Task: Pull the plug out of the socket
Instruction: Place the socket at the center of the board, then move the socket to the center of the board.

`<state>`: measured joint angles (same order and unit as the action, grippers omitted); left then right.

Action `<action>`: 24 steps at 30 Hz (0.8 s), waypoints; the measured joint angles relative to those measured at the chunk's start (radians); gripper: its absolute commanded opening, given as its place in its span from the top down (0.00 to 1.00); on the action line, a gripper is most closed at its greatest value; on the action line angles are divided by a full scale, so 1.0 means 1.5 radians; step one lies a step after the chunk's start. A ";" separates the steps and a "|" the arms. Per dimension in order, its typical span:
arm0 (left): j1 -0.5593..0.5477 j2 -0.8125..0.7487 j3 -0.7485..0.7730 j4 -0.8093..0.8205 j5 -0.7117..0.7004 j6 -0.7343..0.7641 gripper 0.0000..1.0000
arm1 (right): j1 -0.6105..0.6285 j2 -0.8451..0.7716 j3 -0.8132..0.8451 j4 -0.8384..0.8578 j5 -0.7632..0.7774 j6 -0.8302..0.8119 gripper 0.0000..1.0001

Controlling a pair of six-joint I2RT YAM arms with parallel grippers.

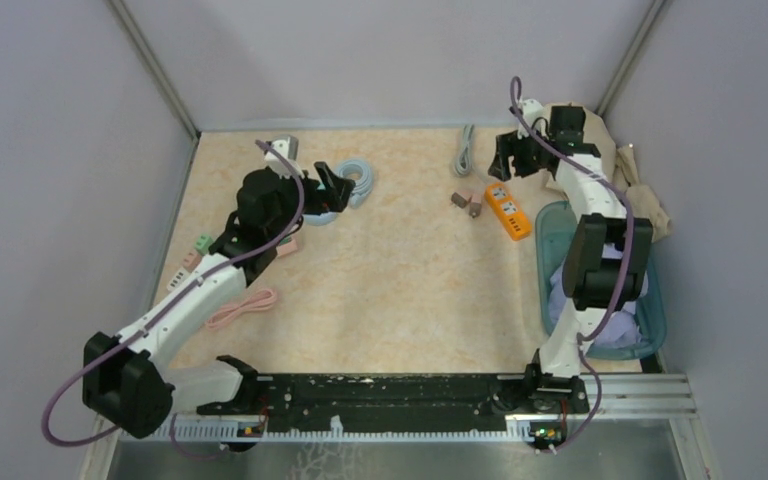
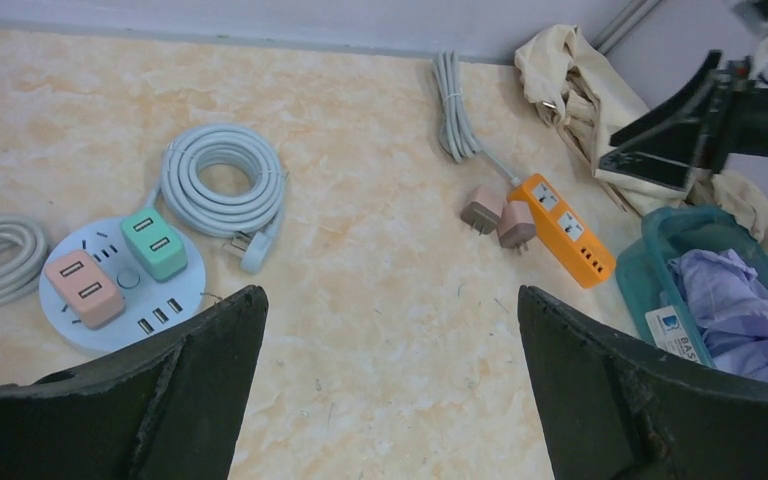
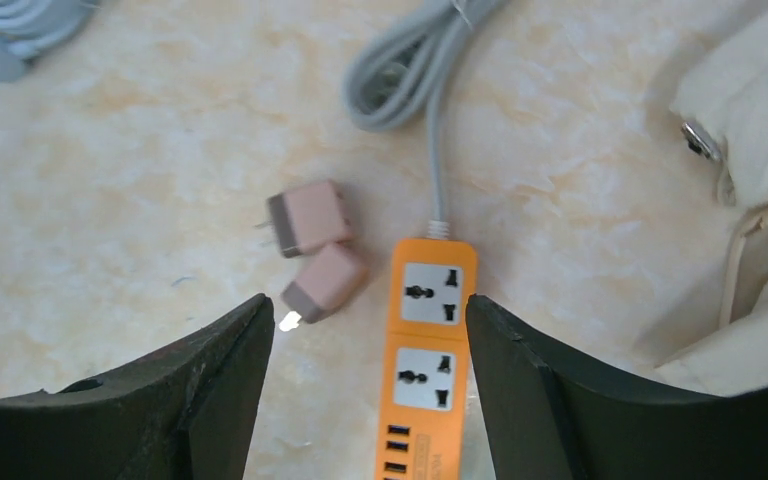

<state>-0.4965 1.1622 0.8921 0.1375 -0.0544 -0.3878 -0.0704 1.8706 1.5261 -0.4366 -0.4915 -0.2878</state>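
Observation:
An orange power strip [image 3: 425, 340] lies on the table with both its sockets empty. Two pink plugs [image 3: 307, 218] [image 3: 325, 281] lie loose just left of it, touching each other. My right gripper [image 3: 367, 302] hovers over the strip's left edge, open, holding nothing. A round white socket [image 2: 120, 285] at the left carries a green plug [image 2: 153, 243] and a pink plug [image 2: 84, 288], both seated in it. My left gripper [image 2: 390, 295] is open and empty above bare table to the right of that socket. In the top view the left gripper [image 1: 332, 190] partly hides the round socket.
The round socket's white cable [image 2: 222, 180] lies coiled behind it. The strip's grey cord [image 3: 410, 70] runs to the back wall. A teal basket [image 1: 650, 310] of clothes and a beige cloth [image 1: 640, 180] sit at the right. A pink cable [image 1: 242, 308] and small adapters [image 1: 203, 243] lie at the left.

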 measured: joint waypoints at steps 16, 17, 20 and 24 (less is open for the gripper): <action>0.202 0.262 0.217 -0.213 0.150 0.060 0.00 | 0.000 -0.140 -0.067 -0.031 -0.265 0.019 0.32; 0.209 0.278 0.232 -0.226 0.142 0.064 0.00 | 0.000 -0.143 -0.074 -0.031 -0.268 0.021 0.32; 0.217 0.327 0.288 -0.273 0.098 0.069 0.00 | 0.000 -0.147 -0.090 -0.026 -0.278 0.032 0.33; 0.217 0.389 0.357 -0.331 0.041 0.062 0.04 | 0.000 -0.148 -0.105 -0.017 -0.285 0.042 0.33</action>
<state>-0.1711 1.7462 1.4277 -0.3595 0.0074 -0.2947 -0.0704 1.6482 1.3682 -0.4618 -0.9188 -0.2253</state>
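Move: The round grey-blue socket lies about 12 cm ahead of my left hand, 8 cm to its left and some 23 cm below. Beyond it, about 19 cm ahead and 1 cm right of that hand, is the coiled cable; the pink strip is 2 cm back, 22 cm left. From my right hand the round socket is some 47 cm left and 1 cm back. The orange strip sits 3 cm back, 4 cm right and 11 cm below; the two loose plugs 2 cm back, 7 cm left. I swing my open left hand forward, down and left, each by roughly 11 cm, to come in over the round socket, tipping the fingers down about 30 degrees and turning a little counter-clockwise. Meanwhile my empty right hand climbs away from the orange strip, drawing back and left about 8 and 7 cm, then sinks slightly; it rolls its left side up and turns counter-clockwise, fingers still open. ##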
